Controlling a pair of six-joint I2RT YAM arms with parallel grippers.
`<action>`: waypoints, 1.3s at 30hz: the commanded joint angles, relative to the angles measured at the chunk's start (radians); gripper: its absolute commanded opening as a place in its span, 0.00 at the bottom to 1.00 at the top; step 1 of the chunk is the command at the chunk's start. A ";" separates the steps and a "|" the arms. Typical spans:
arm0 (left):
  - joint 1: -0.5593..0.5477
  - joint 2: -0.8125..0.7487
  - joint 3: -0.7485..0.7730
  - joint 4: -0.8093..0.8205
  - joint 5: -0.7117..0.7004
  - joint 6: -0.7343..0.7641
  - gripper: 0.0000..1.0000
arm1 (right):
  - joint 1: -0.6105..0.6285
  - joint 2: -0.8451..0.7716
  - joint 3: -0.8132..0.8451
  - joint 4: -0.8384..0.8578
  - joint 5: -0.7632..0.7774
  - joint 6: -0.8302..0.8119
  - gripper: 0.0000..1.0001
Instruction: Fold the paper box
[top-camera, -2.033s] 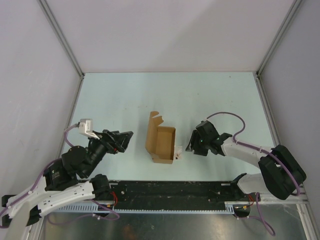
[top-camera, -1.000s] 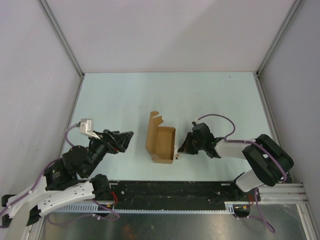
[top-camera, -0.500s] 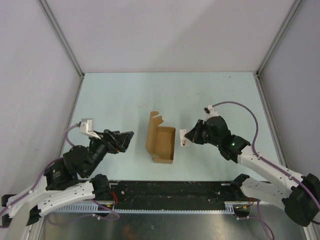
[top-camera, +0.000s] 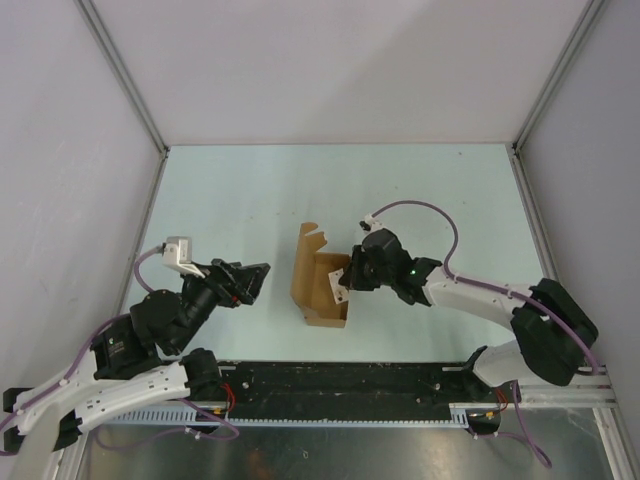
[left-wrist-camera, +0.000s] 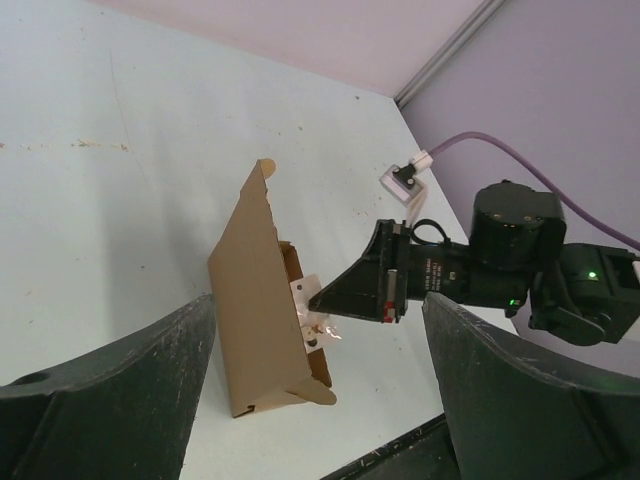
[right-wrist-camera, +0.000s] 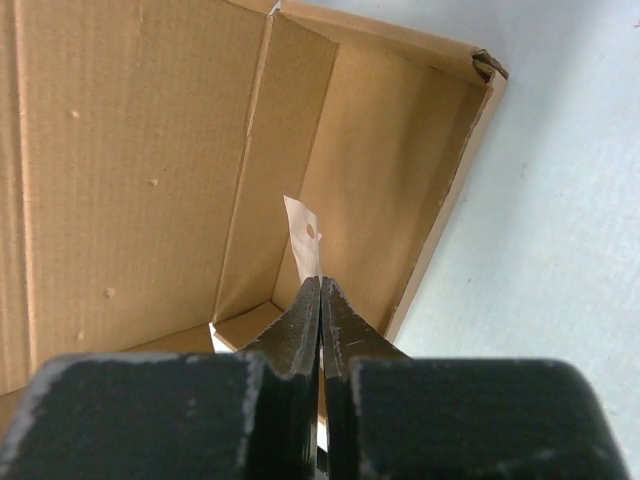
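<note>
The paper box (top-camera: 318, 290) is a brown carton lying open mid-table, its lid flap standing up on the left side. From the right, my right gripper (top-camera: 346, 279) reaches over the open tray, shut on a small silvery-white packet (top-camera: 338, 282). In the right wrist view the packet (right-wrist-camera: 304, 236) sticks out past the closed fingertips (right-wrist-camera: 306, 318), in front of the box's inner wall (right-wrist-camera: 150, 150). My left gripper (top-camera: 256, 276) hangs open left of the box, apart from it. The left wrist view shows the box's outer lid (left-wrist-camera: 255, 300) and the packet (left-wrist-camera: 308, 306) between its wide fingers (left-wrist-camera: 110, 400).
A black rail (top-camera: 330, 380) with both arm bases runs along the near edge. Grey walls enclose the pale table (top-camera: 340, 190) on three sides. A purple cable (top-camera: 420, 208) loops above my right wrist.
My right arm picked the packet up from the table beside the box, lifted it, and swung left, bringing it over the box's open tray. The left arm has stayed still.
</note>
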 joint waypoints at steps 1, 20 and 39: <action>-0.003 0.003 -0.004 0.013 -0.012 0.017 0.89 | 0.011 0.034 0.048 0.112 -0.024 0.003 0.03; -0.003 0.071 0.003 0.015 -0.022 0.014 0.89 | -0.091 -0.058 0.052 0.062 -0.027 -0.052 0.35; 0.029 0.115 0.005 0.024 0.005 0.006 0.89 | -0.329 0.108 0.131 0.081 -0.402 -0.602 0.47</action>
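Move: The right hand still pinches the small white card, its middle roughly 2 cm left of the fingertips and 2 cm lower. The box tray's middle lies about 4 cm left, level fore and aft and some 4 cm below; its raised lid stands 11 cm left and 3 cm farther out, at about hand height. From the idle left hand, the tray is about 8 cm ahead, 13 cm right and 23 cm below. Right hand half-opens, freeing the card, then leaves the tray forward and right some 10 cm; left sinks slightly. ##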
